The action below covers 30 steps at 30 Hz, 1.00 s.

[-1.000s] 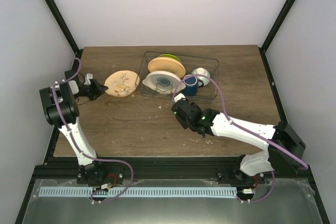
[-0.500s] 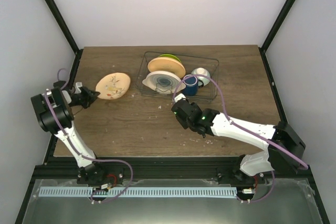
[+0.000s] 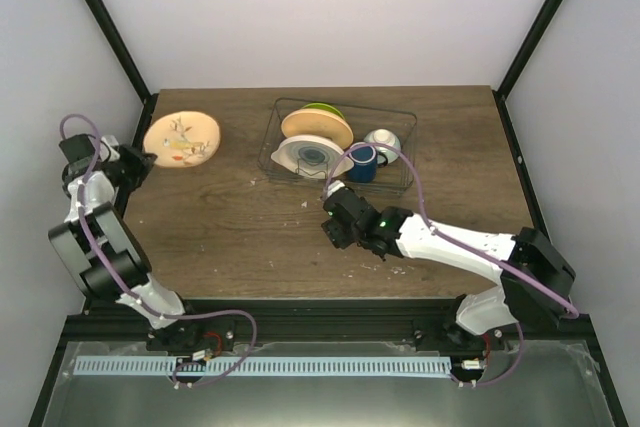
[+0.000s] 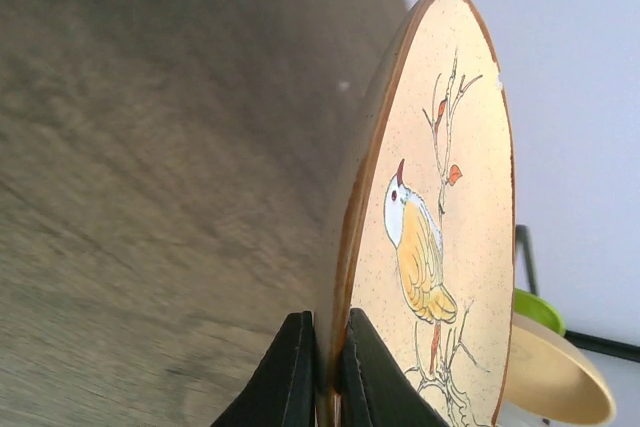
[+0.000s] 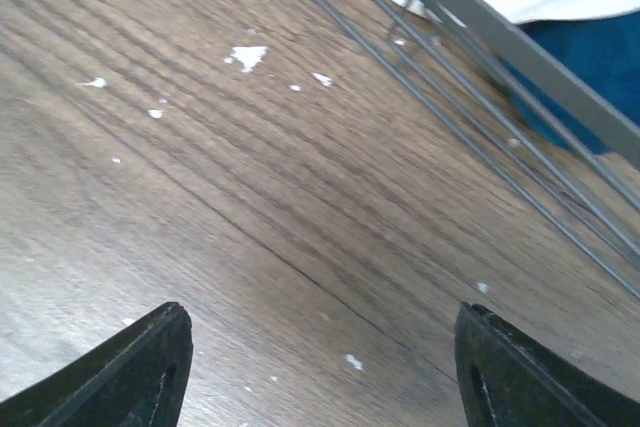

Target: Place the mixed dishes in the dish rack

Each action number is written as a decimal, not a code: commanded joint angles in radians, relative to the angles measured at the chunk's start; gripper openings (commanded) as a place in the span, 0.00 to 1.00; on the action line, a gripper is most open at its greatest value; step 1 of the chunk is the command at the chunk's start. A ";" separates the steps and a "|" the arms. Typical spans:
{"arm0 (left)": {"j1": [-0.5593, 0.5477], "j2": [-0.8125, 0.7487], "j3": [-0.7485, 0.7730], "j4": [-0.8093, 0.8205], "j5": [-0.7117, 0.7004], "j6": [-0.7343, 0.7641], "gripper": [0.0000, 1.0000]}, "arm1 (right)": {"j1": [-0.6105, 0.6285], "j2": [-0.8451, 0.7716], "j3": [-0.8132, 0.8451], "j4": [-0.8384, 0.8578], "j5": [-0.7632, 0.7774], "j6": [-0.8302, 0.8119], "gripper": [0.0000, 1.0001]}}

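Note:
My left gripper [image 4: 330, 325] is shut on the rim of a speckled cream plate with a painted bird [image 4: 440, 197]. It holds the plate [image 3: 182, 139] on edge above the table's far left, well left of the dish rack [image 3: 408, 119]. In the rack stand a lime-green plate [image 3: 322, 107], a peach-orange plate [image 3: 318, 127] and a cream plate with a blue-grey ring [image 3: 312, 155]. A dark blue mug [image 3: 362, 162] and a pale bowl [image 3: 382, 140] sit beside them. My right gripper [image 3: 330, 193] hangs open and empty over bare wood just in front of the rack [image 5: 480, 47].
White crumbs [image 5: 248, 55] dot the wooden table [image 3: 230, 237] in front of the rack. Black frame posts [image 3: 105, 27] rise at the back corners, and white walls close in on three sides. The left arm's upper links [image 3: 95, 247] lean past the table's left edge.
The left arm has swung the bird plate away from the rack, left and toward the back. The right gripper has opened wider near the rack's front.

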 commanded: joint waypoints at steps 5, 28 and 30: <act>-0.059 -0.276 0.018 0.002 0.119 -0.003 0.00 | -0.073 -0.017 -0.003 0.110 -0.254 0.057 0.83; -0.667 -0.666 -0.235 -0.087 -0.107 0.071 0.00 | -0.225 -0.200 -0.072 0.369 -0.816 0.210 1.00; -0.684 -0.676 -0.247 -0.087 -0.114 0.072 0.00 | -0.224 -0.203 -0.076 0.387 -0.830 0.217 1.00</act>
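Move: My left hand already holds the bird plate by its rim. My right gripper, waiting to take it, lies about 47 cm to the right, 15 cm back and 3 cm lower. The dish rack's middle is some 48 cm to the right, 8 cm farther out and 10 cm down. From my right hand the plate's middle is about 40 cm left, 20 cm ahead and roughly level; the rack is 22 cm straight ahead, the blue mug 18 cm ahead and 7 cm right. Still pinching the rim, my left hand rises about 10 cm, then sweeps right some 25 cm and back 11 cm, turning clockwise about 35 degrees, to bring the plate in front of my right gripper. My right hand lifts about 10 cm and eases 5 cm left to meet the plate, rolling some 40 degrees left side up while its fingers spread fully open. ##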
